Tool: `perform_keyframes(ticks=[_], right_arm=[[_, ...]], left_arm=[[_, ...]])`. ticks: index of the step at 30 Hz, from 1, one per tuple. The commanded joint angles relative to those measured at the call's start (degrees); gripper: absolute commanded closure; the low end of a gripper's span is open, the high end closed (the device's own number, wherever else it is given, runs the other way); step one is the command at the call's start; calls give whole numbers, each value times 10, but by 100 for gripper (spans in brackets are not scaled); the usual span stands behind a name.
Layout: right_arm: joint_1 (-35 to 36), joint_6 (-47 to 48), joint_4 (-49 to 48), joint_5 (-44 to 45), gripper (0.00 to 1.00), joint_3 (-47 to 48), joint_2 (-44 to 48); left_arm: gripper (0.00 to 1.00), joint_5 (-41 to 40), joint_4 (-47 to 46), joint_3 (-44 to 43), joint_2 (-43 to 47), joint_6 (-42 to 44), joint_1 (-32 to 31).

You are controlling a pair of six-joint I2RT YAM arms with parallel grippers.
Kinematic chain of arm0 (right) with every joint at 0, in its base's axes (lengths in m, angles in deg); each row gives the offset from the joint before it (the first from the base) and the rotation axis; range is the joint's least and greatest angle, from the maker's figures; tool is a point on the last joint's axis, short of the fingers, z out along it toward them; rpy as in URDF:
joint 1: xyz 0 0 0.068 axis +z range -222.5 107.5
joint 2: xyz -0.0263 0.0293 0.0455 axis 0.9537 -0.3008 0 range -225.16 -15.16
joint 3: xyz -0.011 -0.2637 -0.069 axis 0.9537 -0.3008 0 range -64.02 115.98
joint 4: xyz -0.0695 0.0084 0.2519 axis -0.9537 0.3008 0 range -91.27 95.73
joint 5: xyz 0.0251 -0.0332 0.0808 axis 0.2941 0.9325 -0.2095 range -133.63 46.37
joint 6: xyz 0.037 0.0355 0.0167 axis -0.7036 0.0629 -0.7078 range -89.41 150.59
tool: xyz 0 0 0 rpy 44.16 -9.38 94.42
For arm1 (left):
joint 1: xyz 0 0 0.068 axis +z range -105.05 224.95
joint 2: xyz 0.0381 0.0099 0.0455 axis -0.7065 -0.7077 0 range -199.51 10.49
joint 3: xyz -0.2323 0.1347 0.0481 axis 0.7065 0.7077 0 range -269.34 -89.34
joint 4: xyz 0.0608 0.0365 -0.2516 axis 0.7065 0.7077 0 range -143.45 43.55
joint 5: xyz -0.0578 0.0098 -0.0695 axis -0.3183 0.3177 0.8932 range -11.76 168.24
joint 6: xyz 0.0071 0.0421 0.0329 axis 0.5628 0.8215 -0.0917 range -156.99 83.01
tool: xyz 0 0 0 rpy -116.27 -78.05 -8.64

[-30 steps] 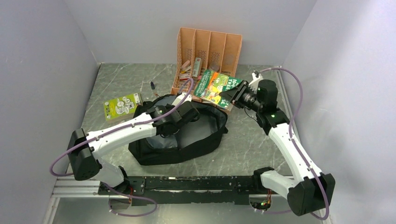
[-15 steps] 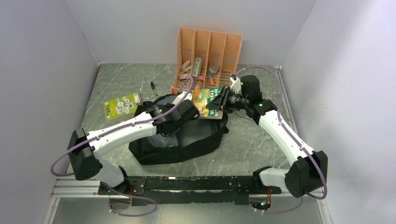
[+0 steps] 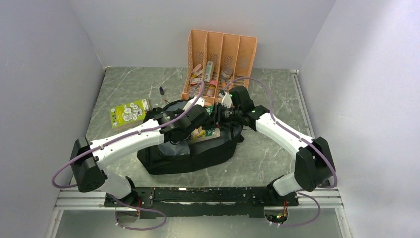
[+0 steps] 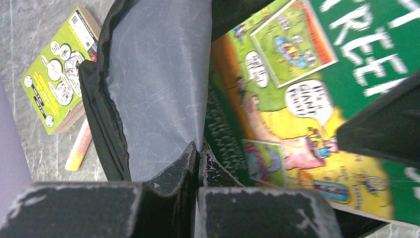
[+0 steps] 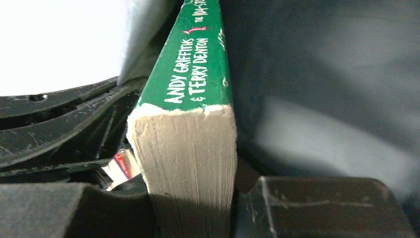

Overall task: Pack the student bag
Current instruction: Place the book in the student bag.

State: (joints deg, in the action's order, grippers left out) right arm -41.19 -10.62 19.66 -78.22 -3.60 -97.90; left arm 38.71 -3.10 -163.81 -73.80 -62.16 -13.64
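Observation:
The student bag (image 3: pixel 198 151), a black backpack, lies open in the middle of the table, its grey lining (image 4: pixel 158 74) showing. My left gripper (image 3: pixel 190 130) (image 4: pixel 199 151) is shut on the edge of that lining and holds the mouth open. My right gripper (image 3: pixel 214 124) (image 5: pixel 190 208) is shut on a thick green book (image 5: pixel 198 64) and holds it spine-up inside the bag's opening. The book's green and yellow cover (image 4: pixel 297 99) fills the right half of the left wrist view, with a black right finger (image 4: pixel 386 126) on it.
An orange file organiser (image 3: pixel 221 49) with pens and markers stands behind the bag. A lime-green book (image 3: pixel 130 112) (image 4: pixel 57 94) lies to the bag's left, with an orange marker (image 4: pixel 79 146) beside it. A dark pen (image 3: pixel 162 91) lies further back. Walls close three sides.
My right arm has swung left, carrying the green book from in front of the organiser into the bag's opening. The left gripper has kept its hold on the bag's edge.

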Motion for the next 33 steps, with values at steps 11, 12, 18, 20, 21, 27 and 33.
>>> perform_keyframes(ticks=[11,12,18,20,21,27,33], right_arm=[[69,-180,-334,-85,100,-13,-79],[74,-187,-344,-86,100,-11,-88],[102,-225,-421,-83,100,-12,-136],[109,-224,-431,-78,100,-10,-156],[113,-222,-432,-74,100,-9,-164],[136,-219,-464,-56,100,-8,-213],[147,-219,-509,-15,94,-22,-252]], left_arm=[[95,0,-58,-27,54,22,2],[95,2,-61,-29,55,22,2],[95,8,-65,-40,57,19,2],[95,9,-67,-41,59,19,2],[95,8,-68,-41,60,19,2],[95,10,-69,-42,58,19,2],[95,14,-71,-37,53,19,2]])
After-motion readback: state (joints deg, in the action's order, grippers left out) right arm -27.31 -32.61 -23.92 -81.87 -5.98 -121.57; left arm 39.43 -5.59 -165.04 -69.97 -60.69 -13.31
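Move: Held by one corner in the right hand, the book has its middle about 7 cm left of that hand, level fore and aft and 6 cm below. The student bag's middle is roughly 13 cm left, 2 cm back and 12 cm below it; the orange tray stands some 30 cm ahead. From the left hand, already gripping the bag's cloth, the book is 10 cm right and 6 cm below, level fore and aft. Sweeping about 13 cm left, the right hand carries the book deeper into the student bag under the left hand's gripper; it rises a little at first, then sinks to 5 cm below its start, its fingers levelling some 15 degrees and keeping their grip. The left hand lifts the still-pinched bag cloth about 3 cm. ##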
